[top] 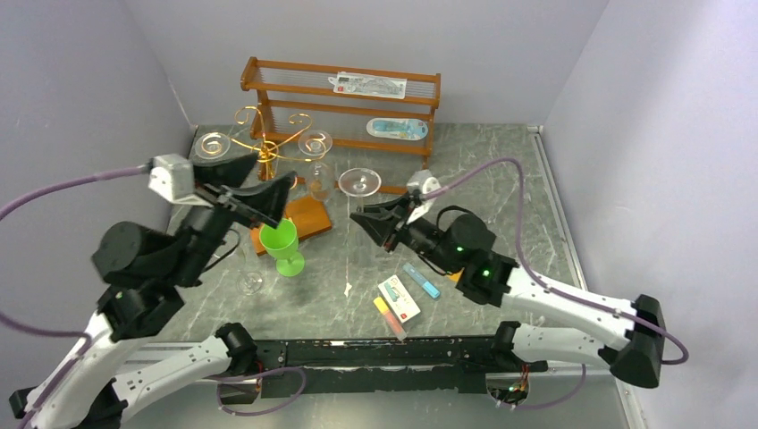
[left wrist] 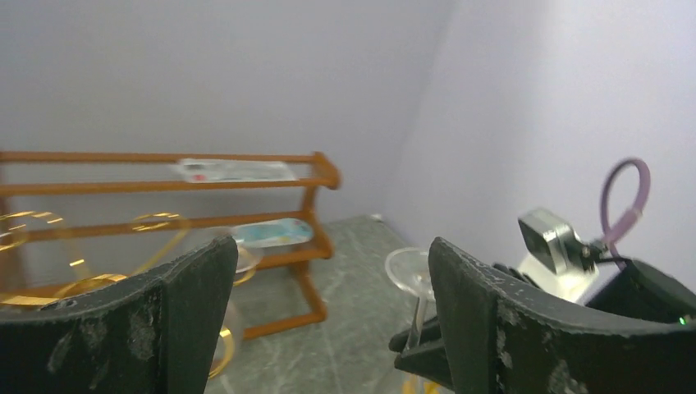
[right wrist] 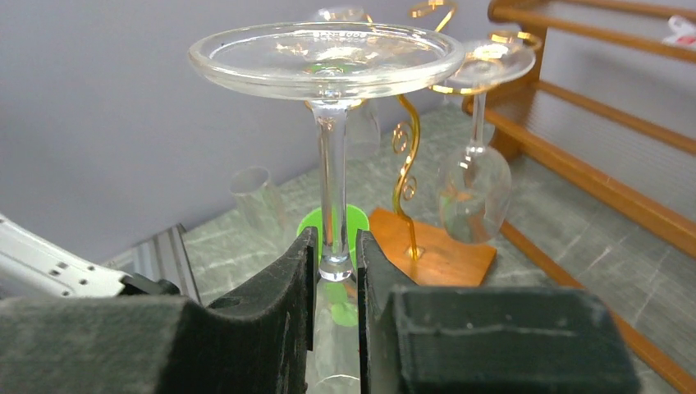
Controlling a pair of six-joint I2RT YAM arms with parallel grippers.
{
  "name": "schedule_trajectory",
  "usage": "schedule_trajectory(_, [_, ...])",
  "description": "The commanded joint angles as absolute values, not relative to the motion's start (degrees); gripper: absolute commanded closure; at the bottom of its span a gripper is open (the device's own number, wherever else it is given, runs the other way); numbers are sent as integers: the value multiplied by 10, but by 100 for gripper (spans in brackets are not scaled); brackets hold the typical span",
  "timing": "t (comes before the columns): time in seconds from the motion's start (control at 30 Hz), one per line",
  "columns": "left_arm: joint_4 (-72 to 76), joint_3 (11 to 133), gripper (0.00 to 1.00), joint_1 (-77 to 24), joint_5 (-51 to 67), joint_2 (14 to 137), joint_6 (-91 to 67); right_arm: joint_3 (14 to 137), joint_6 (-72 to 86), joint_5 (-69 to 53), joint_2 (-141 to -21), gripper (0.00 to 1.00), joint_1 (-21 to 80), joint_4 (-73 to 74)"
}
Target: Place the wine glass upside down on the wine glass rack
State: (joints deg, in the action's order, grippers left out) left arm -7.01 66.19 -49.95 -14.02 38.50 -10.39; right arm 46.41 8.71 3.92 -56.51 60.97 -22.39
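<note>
The clear wine glass (right wrist: 331, 180) is upside down, its round foot (top: 360, 181) uppermost. My right gripper (right wrist: 335, 254) is shut on its stem just above the bowl, right of the rack. The wine glass rack (top: 268, 145) is gold wire on a brown base (top: 304, 217). Another clear glass (right wrist: 473, 193) hangs upside down from one of its arms. My left gripper (top: 275, 170) hovers open and empty in front of the rack, over the base. In the left wrist view, the held glass's foot (left wrist: 408, 271) shows between my wide-apart left fingers (left wrist: 484, 304).
A two-tier wooden shelf (top: 344, 107) with packets stands against the back wall. A green plastic goblet (top: 284, 246) stands by the rack's base, with a small clear glass (top: 252, 282) near it. A card box (top: 399, 298) and coloured sticks (top: 420, 279) lie near the front.
</note>
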Motion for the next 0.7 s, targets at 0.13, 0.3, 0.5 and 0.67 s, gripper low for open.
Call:
schedule_trajectory(0.13, [-208, 685, 11, -498, -342, 328, -58, 518, 87, 53, -681, 100, 611, -322])
schedule_trajectory(0.3, [-208, 677, 11, -499, -364, 307, -49, 567, 97, 59, -754, 100, 611, -335])
schedule_trajectory(0.5, [-212, 672, 12, -499, -373, 307, -41, 611, 89, 65, -831, 100, 610, -348])
schedule_trajectory(0.67, [-222, 672, 13, -499, -397, 310, -35, 628, 67, 66, -875, 100, 602, -363])
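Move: The right hand already pinches the upside-down wine glass by its stem. The rack's free near-right curl lies about 14 cm to its left, 5 cm ahead, at roughly its height. The wine glass already hanging there is some 14 cm ahead and 9 cm left, its middle about 9 cm lower; the green goblet stands about 18 cm left, 9 cm ahead and well below. From the empty left hand, that curl is roughly 8 cm straight ahead, 14 cm lower. Right hand carries the glass 12 cm left and forward towards the free curl, sinking; left hand swings 10 cm left. ##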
